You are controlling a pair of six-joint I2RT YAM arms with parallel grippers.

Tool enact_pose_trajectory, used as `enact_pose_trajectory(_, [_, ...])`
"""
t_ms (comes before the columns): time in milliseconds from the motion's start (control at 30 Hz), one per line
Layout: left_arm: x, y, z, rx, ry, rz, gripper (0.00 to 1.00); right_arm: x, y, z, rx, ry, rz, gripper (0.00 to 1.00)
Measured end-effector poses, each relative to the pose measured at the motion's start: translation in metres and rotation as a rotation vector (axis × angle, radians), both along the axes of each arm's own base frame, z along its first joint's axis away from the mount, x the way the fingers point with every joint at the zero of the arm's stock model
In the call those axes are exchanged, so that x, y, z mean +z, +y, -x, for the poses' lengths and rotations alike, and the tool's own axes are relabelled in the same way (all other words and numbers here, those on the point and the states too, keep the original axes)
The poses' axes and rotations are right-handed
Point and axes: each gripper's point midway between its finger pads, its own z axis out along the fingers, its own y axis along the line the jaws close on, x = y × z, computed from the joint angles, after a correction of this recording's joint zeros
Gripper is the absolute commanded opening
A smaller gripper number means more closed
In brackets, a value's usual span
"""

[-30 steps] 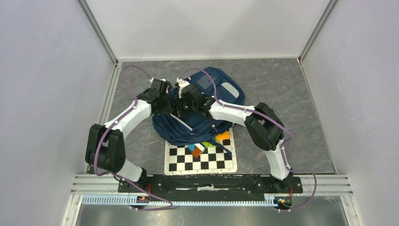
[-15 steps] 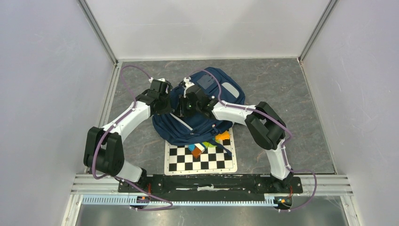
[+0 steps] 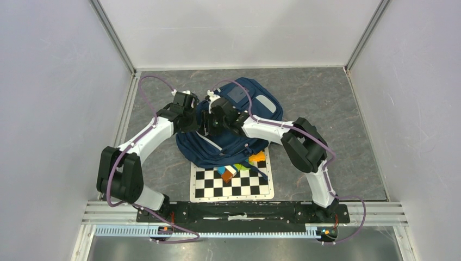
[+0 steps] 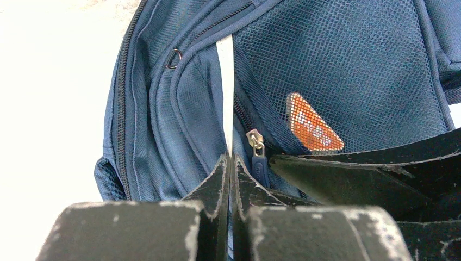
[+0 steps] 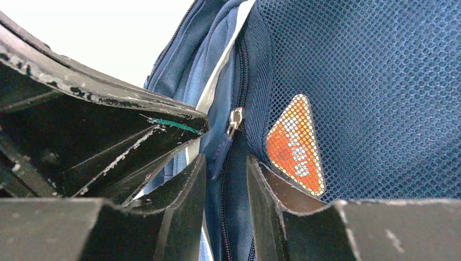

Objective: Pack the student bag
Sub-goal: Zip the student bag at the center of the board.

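The navy student bag (image 3: 217, 152) lies mid-table, past the checkerboard. My left gripper (image 3: 197, 120) is at its left side, shut on a fold of the fabric where a grey stripe (image 4: 225, 81) runs into the jaws (image 4: 230, 159). Just to its right hangs a zipper pull (image 4: 258, 163). My right gripper (image 3: 210, 117) comes in from the right, jaws apart, straddling the zip line and the blue pull tab (image 5: 220, 157) below the metal slider (image 5: 235, 119); the tab looks loose between the fingers. An orange triangular label (image 5: 296, 144) shows behind the mesh pocket.
A black-and-white checkerboard (image 3: 231, 187) lies in front of the bag, with coloured blocks (image 3: 239, 167) along its far edge, partly under the bag. White walls enclose the table on the left, back and right.
My right gripper has stayed in about the same place and its jaws have spread wider. The left gripper has kept its hold in place.
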Motion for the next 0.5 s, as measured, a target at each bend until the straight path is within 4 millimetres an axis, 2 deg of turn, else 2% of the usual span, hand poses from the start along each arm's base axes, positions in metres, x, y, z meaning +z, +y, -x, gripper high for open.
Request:
enact_pose_trajectory(33, [0.0000,0.0000,0.0000,0.000,0.000,-0.001,0.02,-0.0002,0.0007,-0.0004,0.001,-0.002,0.004,0.35])
enact_pose_trajectory(233, [0.0002,-0.0013,0.0001,-0.002,-0.006,-0.014,0.02,-0.0059,0.0005,-0.0072,-0.010,-0.018,0.046,0.02])
enact_pose_trajectory(500, [0.0000,-0.0030,0.0009,-0.006,-0.006,-0.017,0.02,-0.0047,-0.0065,-0.0049,0.001,-0.066,0.077,0.00])
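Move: The zipper pull of the student bag hangs almost between the right hand's parted fingertips, about 1 cm ahead and 1 cm below, neither left nor right. The orange patch lies some 3 cm ahead and 3 cm to the right of that hand; the white strip is about 1 cm ahead and 2 cm to its left, still pinched by the left fingers. From the left hand the pull lies level fore and aft, roughly 2 cm to the right and 1 cm lower. The zipper pull is caught by the right hand, which dips forward and down about 1 cm and shuts its half-open fingers on the tab, then draws it roughly half a centimetre to the right and slightly back, the wrist tilting some 5 degrees. The left hand stays nearly in place, keeping its pinch on the white strip beside the zip. ##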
